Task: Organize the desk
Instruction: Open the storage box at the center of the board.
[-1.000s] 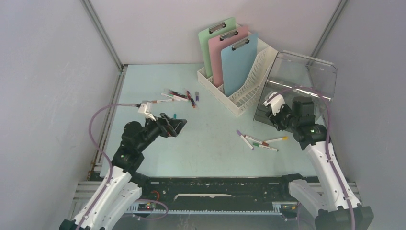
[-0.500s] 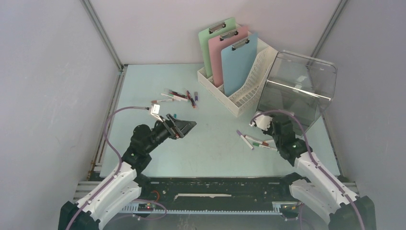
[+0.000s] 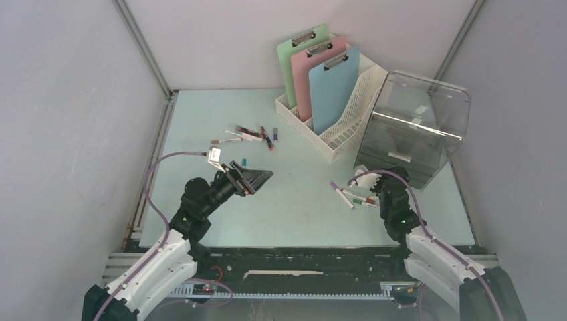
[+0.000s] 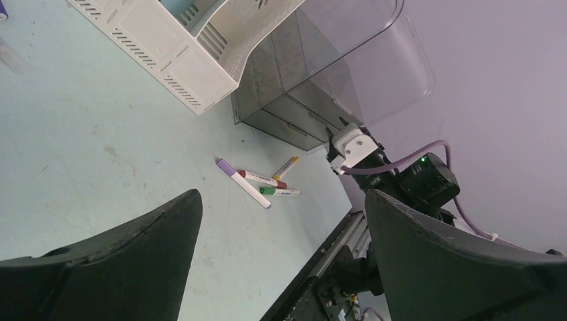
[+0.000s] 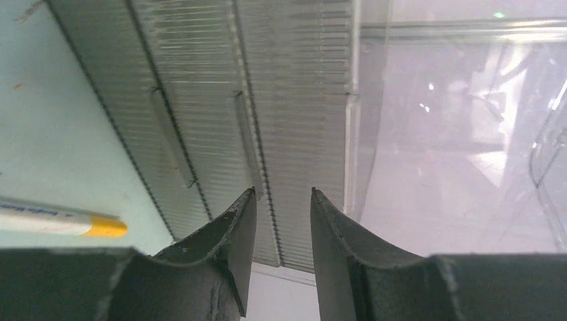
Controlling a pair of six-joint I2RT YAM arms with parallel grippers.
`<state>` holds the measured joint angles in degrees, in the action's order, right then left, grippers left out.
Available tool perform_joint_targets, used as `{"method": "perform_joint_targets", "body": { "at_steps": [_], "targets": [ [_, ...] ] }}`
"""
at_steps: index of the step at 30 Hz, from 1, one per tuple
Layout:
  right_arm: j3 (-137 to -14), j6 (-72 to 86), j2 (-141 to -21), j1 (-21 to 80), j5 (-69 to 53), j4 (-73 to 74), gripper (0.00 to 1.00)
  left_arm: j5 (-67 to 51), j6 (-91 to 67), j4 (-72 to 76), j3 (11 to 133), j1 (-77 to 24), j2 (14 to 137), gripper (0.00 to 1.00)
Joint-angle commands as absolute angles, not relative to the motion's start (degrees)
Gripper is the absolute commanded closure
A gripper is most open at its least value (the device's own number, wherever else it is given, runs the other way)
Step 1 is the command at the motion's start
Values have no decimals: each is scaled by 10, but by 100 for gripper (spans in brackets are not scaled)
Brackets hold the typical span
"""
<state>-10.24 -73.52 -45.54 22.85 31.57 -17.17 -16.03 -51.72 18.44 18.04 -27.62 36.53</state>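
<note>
The desk (image 3: 200, 114) is a pale mint-blue tabletop. Several markers (image 3: 253, 134) lie scattered at its middle left, and more markers (image 3: 358, 197) lie at the right near the drawer unit. My left gripper (image 3: 262, 178) hovers over the desk centre, open wide and empty; in its wrist view the left gripper (image 4: 283, 199) frames the purple marker (image 4: 244, 182) and the green marker (image 4: 281, 192). My right gripper (image 3: 386, 179) hovers near the right markers. In its own view the right gripper (image 5: 283, 192) stands partly open and empty, facing the drawer fronts, with a yellow-capped marker (image 5: 60, 224) at its left.
A white file rack (image 3: 334, 137) at the back holds green, pink and blue clipboards (image 3: 321, 73). A clear drawer unit (image 3: 414, 127) stands at the right, close ahead of the right gripper. Grey walls enclose the desk on three sides.
The right arm has dropped lower in front of the drawer unit, its jaws narrowing. The left gripper shifted slightly right, then held still.
</note>
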Motion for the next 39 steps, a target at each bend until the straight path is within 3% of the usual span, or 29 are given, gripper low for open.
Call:
{"method": "perform_joint_targets", "body": {
  "at_steps": [1, 10, 13, 15, 18, 30, 39],
  "targets": [
    [-109, -766, -470, 203, 323, -289, 57, -152, -528, 204, 177, -281, 356, 2],
    [-105, -768, -493, 137, 274, -310, 63, -150, -528, 204, 176, -281, 360, 2],
    [-105, -768, -499, 131, 271, -314, 73, -151, -528, 204, 176, -282, 362, 2],
    [-107, -766, -498, 132, 271, -309, 87, -150, -528, 205, 176, -282, 361, 2],
    [-109, -760, -490, 138, 270, -298, 100, -151, -528, 204, 176, -282, 361, 2],
    [-233, -675, -376, 230, 332, -67, 100, -160, -528, 205, 176, -283, 359, 2],
    [-363, -560, -369, 265, 280, 204, 100, -166, -527, 211, 177, -288, 363, 2]
  ]
}}
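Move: The storage box's upper front handle lies just in front of the right hand, about 2 cm ahead, 1 cm left and some 4 cm above it. The yellow-capped marker is roughly 8 cm back and 2 cm left of that hand, the green-capped marker about 11 cm back and 7 cm left, both some 14 cm below; the white rack stands around 18 cm ahead and 20 cm left. From the left hand the handle is about 8 cm ahead and 38 cm right, 5 cm lower. Close against the storage box's front, the right hand, on its side with half-open fingers, slides about 3.5 cm right and slightly up and forward, turning a little clockwise, and shuts its fingers fully at the upper handle. It then climbs some 11 cm past the handle in front of the clear cover, drifting back left about 5 cm, its left side rolling up and the fingertips tilting up. A grip on the box can't be seen. ##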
